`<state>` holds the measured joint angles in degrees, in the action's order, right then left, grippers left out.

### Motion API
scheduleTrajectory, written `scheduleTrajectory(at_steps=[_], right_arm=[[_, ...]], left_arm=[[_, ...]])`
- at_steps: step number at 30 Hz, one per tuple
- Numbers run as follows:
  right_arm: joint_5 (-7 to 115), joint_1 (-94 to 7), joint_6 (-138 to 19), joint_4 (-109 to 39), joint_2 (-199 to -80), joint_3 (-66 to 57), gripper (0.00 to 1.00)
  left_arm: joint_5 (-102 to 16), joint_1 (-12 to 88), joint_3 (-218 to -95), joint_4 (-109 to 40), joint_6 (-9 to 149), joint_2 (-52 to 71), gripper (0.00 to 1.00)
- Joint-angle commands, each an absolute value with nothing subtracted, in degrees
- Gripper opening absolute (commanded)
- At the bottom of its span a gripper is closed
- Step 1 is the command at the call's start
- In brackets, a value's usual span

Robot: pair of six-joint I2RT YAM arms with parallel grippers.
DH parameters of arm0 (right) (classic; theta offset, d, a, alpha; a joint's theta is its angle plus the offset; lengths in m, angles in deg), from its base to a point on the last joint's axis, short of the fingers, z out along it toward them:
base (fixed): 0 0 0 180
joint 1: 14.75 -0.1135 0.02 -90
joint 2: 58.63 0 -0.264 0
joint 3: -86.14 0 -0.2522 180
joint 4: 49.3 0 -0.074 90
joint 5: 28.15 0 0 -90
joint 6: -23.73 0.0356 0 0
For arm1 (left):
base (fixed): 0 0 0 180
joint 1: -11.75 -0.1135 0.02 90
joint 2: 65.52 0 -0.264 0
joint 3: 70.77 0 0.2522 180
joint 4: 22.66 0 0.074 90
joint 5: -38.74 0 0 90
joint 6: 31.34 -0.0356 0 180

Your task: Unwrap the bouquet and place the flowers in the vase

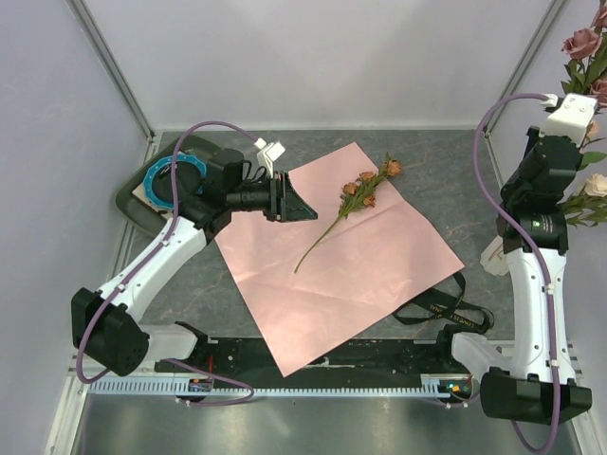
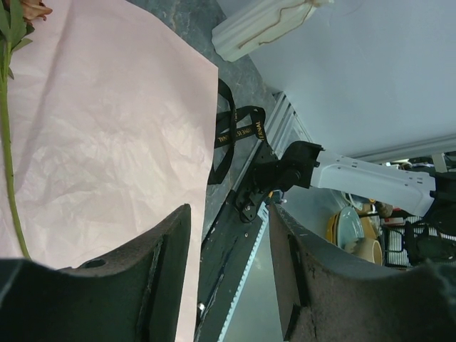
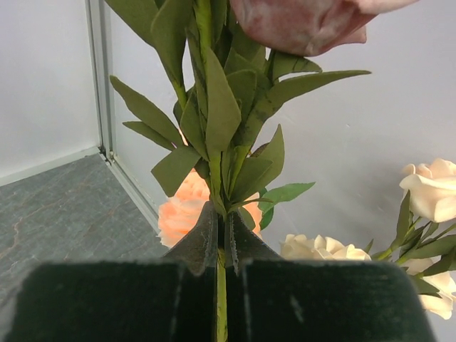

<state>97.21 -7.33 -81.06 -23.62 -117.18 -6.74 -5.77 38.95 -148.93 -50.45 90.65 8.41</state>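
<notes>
The bouquet is unwrapped: its pink paper [image 1: 332, 256] lies flat mid-table, and the black ribbon [image 1: 446, 308] lies off its right corner. One flower stem with rust roses [image 1: 365, 190] rests on the paper. My left gripper [image 1: 294, 201] hovers open and empty over the sheet's left corner, and its wrist view shows the paper [image 2: 107, 142] and that stem [image 2: 8, 142]. At far right, my raised right gripper [image 3: 221, 235] is shut on a green stem topped by a mauve rose [image 3: 299, 21], with peach [image 3: 189, 206] and cream roses [image 3: 434, 189] beside it. The vase [image 1: 495, 256] is partly hidden behind the right arm.
A dark green tray with a blue-rimmed ring [image 1: 171, 180] sits at the back left, behind the left arm. White walls enclose the table on three sides. The black rail [image 1: 332, 355] between the arm bases runs along the near edge.
</notes>
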Motion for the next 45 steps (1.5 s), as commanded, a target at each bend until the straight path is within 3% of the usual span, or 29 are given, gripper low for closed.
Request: scheduleTrajectory(at_steps=[1, 13, 30, 36, 39, 44, 45], right_arm=[[95.87, -5.27, -79.81, -24.46, -115.68, -8.29, 0.0], [87.26, -0.52, -79.98, -32.63, -110.41, -21.73, 0.0], [90.59, -0.16, -85.43, -46.87, -102.41, -41.51, 0.02], [97.96, -0.16, -84.64, -46.09, -101.96, -41.96, 0.2], [97.89, -0.16, -82.54, -41.88, -100.22, -39.59, 0.5], [97.63, -0.34, -75.96, -30.19, -97.48, -34.85, 0.77], [98.15, -0.34, -74.28, -28.44, -97.48, -32.4, 0.87]], left_arm=[[-3.19, 38.64, -148.86, -47.76, 92.5, 8.22, 0.54], [-2.22, 38.64, -148.69, -47.24, 92.76, 8.04, 0.54], [1.29, 37.85, -147.55, -43.81, 95.75, 8.22, 0.54], [1.91, 37.5, -147.11, -43.02, 96.37, 8.74, 0.54], [2.26, 37.41, -146.93, -42.58, 96.63, 8.66, 0.54], [2.26, 37.24, -146.84, -42.23, 96.54, 8.92, 0.54], [2.0, 37.24, -146.67, -42.31, 96.46, 9.18, 0.54]])
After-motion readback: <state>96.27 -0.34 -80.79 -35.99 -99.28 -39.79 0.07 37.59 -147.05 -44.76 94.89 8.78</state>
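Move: My right hand is shut on the mauve rose stem, high over the vase, whose middle lies about 32 cm below, 5 cm to the right and 1 cm ahead. The white roses already in the vase are some 13 cm to this hand's right, level fore and aft, about 10 cm lower. The black ribbon lies roughly 15 cm back, 15 cm left and 42 cm down. From my left hand the vase is about 50 cm right, 4 cm ahead and 18 cm below. Still gripping the mauve rose stem, I lower my right hand about 13 cm towards the vase, to send the stem down among the other flowers, easing slightly right and then back. Near the bottom I spread my fingers to let go of the stem and draw back, some 5 cm behind where I began, turning slightly clockwise. ##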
